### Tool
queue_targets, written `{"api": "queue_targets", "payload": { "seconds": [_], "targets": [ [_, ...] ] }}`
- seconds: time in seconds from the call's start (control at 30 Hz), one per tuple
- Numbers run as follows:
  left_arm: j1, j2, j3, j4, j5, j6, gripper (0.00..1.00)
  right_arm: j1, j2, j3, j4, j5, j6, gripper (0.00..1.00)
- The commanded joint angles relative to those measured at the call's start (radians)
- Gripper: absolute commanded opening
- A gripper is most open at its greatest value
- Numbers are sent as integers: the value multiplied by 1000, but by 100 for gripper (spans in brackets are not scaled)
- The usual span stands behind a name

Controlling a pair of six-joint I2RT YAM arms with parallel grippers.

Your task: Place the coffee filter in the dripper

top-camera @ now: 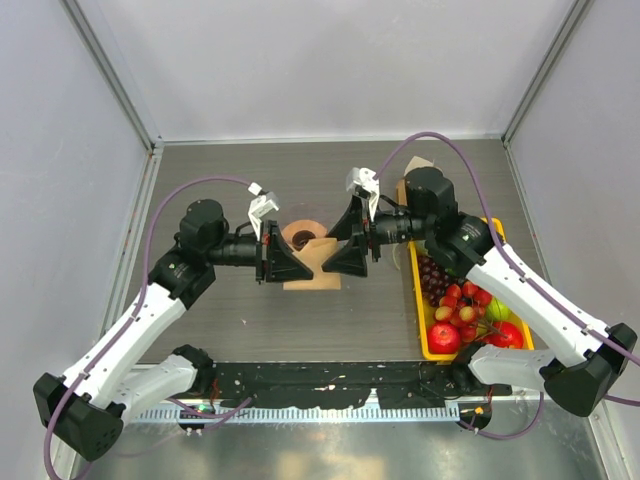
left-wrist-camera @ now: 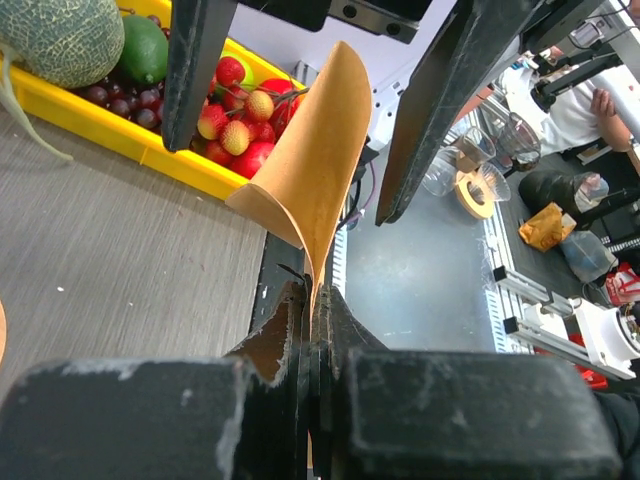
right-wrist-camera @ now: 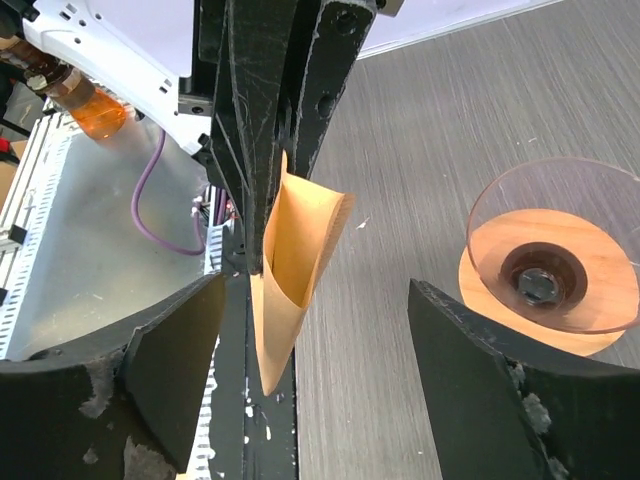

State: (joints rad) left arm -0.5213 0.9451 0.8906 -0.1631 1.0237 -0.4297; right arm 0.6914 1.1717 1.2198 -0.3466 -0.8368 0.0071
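The coffee filter [left-wrist-camera: 310, 170] is a tan paper cone, partly opened and held by its edge in my left gripper [left-wrist-camera: 315, 300], which is shut on it. In the right wrist view the filter [right-wrist-camera: 295, 260] hangs point-down from the left jaws, above the table. My right gripper [right-wrist-camera: 315, 300] is open and its fingers [left-wrist-camera: 195, 70] straddle the filter without touching it. The dripper [right-wrist-camera: 550, 270], clear glass on an orange-brown collar, stands empty on the table just beyond the filter. From above, the dripper [top-camera: 303, 236] sits just behind the left gripper [top-camera: 288, 262] and right gripper [top-camera: 342, 247].
A yellow fruit tray [top-camera: 423, 345] with grapes, apples and lychees stands at the right, under the right arm. It also shows in the left wrist view [left-wrist-camera: 110, 125], with a melon [left-wrist-camera: 60, 35]. A tan paper piece [top-camera: 417, 164] lies behind the right arm.
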Motion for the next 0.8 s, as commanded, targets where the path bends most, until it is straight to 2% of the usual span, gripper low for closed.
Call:
{"api": "queue_targets", "payload": {
  "seconds": [0.0,0.13,0.2,0.27,0.47,0.5,0.53,0.67,0.77],
  "targets": [
    [20,-25,8,134,45,-85,0,-3,-36,-37,53,-51,19,80],
    [27,-19,18,184,52,-127,0,-3,-40,-97,63,-102,27,74],
    [32,-14,16,215,55,-150,0,-3,-46,-120,73,-126,30,67],
    [40,-9,11,230,53,-167,0,-3,-49,-137,78,-143,30,55],
    [47,-6,2,241,47,-172,0,-3,-63,-148,63,-143,1,5],
    [47,-6,4,229,47,-162,0,-3,-64,-148,58,-140,-1,5],
    [47,-8,7,215,44,-149,6,-3,-69,-148,55,-139,-2,5],
    [52,-20,36,102,45,-77,53,-3,-73,-155,43,-153,-38,5],
    [79,-49,60,27,53,-21,71,-3,-83,-158,28,-177,-61,5]
  ]
}}
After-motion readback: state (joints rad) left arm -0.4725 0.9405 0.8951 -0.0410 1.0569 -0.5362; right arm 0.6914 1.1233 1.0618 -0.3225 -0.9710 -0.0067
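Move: The coffee filter, still pinched at one end by the left fingers, has its middle about 3 cm back from the open right hand, 2 cm to its left and 3 cm below; from the left hand it lies 2 cm to the right, level and neither ahead nor back. The dripper stands some 8 cm ahead of the right hand, 5 cm to its left and 15 cm below. Its wooden ring sits directly under it, about 4 cm lower. The right fingers close on the free end of the coffee filter, after that hand sinks and draws back, away from the dripper, about 5 cm in all. The left hand first lifts some 3 cm with its tips tilting up slightly, keeping its pinch, then opens its fingers wide to let go, easing down a little. ##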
